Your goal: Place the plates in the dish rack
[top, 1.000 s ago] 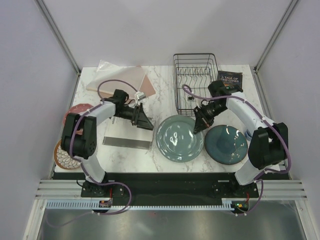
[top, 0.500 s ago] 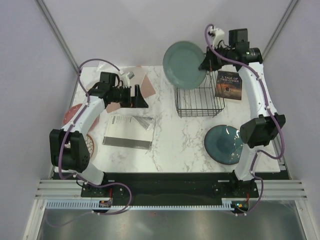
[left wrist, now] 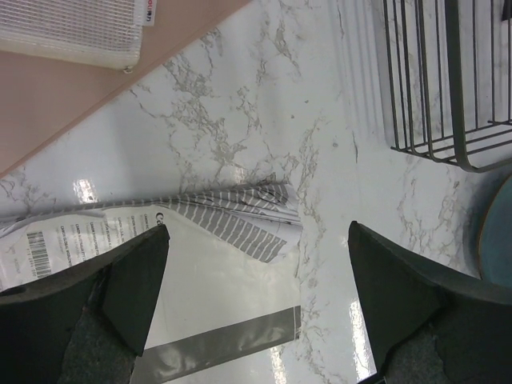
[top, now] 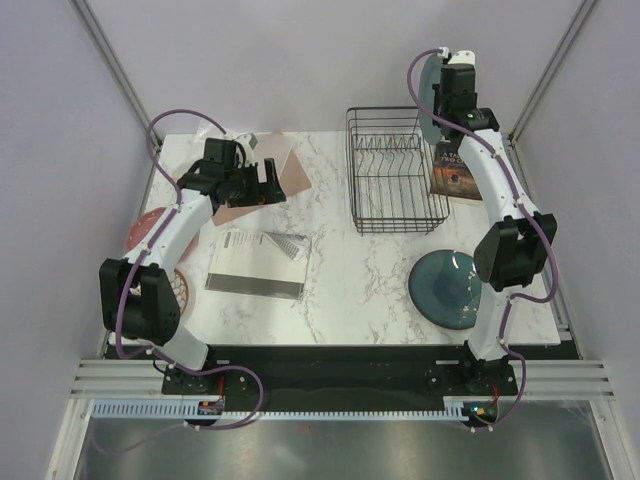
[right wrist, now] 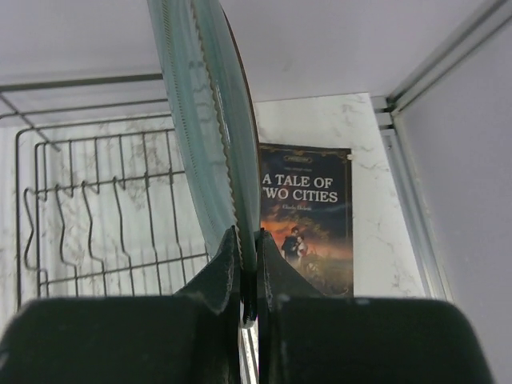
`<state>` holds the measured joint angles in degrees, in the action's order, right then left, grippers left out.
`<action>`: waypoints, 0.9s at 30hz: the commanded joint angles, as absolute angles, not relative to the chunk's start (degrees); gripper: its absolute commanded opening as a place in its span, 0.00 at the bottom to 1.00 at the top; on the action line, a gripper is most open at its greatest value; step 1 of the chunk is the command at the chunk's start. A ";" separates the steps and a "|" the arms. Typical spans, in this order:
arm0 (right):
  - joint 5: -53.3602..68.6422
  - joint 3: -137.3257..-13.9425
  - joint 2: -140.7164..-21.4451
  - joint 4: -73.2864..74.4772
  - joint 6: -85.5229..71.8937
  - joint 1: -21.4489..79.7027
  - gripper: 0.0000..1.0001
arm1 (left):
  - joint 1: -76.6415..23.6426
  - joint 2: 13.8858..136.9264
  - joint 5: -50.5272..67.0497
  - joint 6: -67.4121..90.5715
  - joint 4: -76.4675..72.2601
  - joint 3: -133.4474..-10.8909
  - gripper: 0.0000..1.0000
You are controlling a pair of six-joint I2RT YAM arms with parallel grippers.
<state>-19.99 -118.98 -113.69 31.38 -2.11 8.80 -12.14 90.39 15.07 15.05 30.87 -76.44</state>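
Observation:
My right gripper [right wrist: 246, 240] is shut on the rim of the teal-green plate [right wrist: 200, 120]. It holds that plate [top: 424, 88] on edge, high above the right side of the black wire dish rack [top: 395, 170], whose tines [right wrist: 96, 208] stand bare. The dark blue plate [top: 450, 290] lies flat at the front right. At the table's left edge lies the reddish-pink plate [top: 150, 228]. The whitish patterned plate [top: 183, 290] is mostly hidden behind the left arm. My left gripper [top: 270, 185] hangs open and holds nothing.
A book [top: 455, 170] lies right of the rack. A pinkish-brown sheet [top: 290, 170] with a mesh pouch [left wrist: 72, 28] sits at the back left. A crumpled plastic mailer [top: 258, 262] lies under the left gripper [left wrist: 256, 272]. The rack's corner [left wrist: 448, 80] is to its right.
The right arm lifted the teal-green plate off the table, carried it up over the rack and turned it edge-on. The left gripper opened wider and drew back to the left.

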 commanded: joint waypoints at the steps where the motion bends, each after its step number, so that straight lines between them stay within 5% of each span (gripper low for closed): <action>1: -32.16 -124.45 -112.76 18.54 -5.18 9.67 0.00 | -12.83 91.49 11.86 16.35 29.18 -78.31 1.00; 27: -31.29 -119.18 -118.83 22.50 -6.68 12.83 0.00 | -15.21 95.27 12.13 16.17 28.83 -77.52 1.00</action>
<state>-28.45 -117.51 -119.50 30.63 -5.72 12.82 -15.18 95.07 12.51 15.59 30.26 -76.51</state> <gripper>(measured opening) 0.053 0.995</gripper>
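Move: The right hand already holds the upright plate, its plane running fore and aft, above the dish rack; the rack's middle is about 8 cm to the hand's left, roughly 1 cm ahead and some 24 cm below. The book lies about 12 cm right, 4 cm ahead and 29 cm down, and the dark blue plate 35 cm back, 4 cm right, 28 cm down. From the idle left hand the rack is some 17 cm ahead, 33 cm right and 12 cm lower. Keeping its shut grip on the plate's edge, the right hand first eases a centimetre or so to its right while turning slightly clockwise, then comes back left by about 3 cm and sinks some 6 cm towards the right-hand part of the rack, the fingers tipping a little further down and the plate staying on edge. The left hand, wide open and empty, drifts down about 3 cm and slightly right above the table, touching nothing. ##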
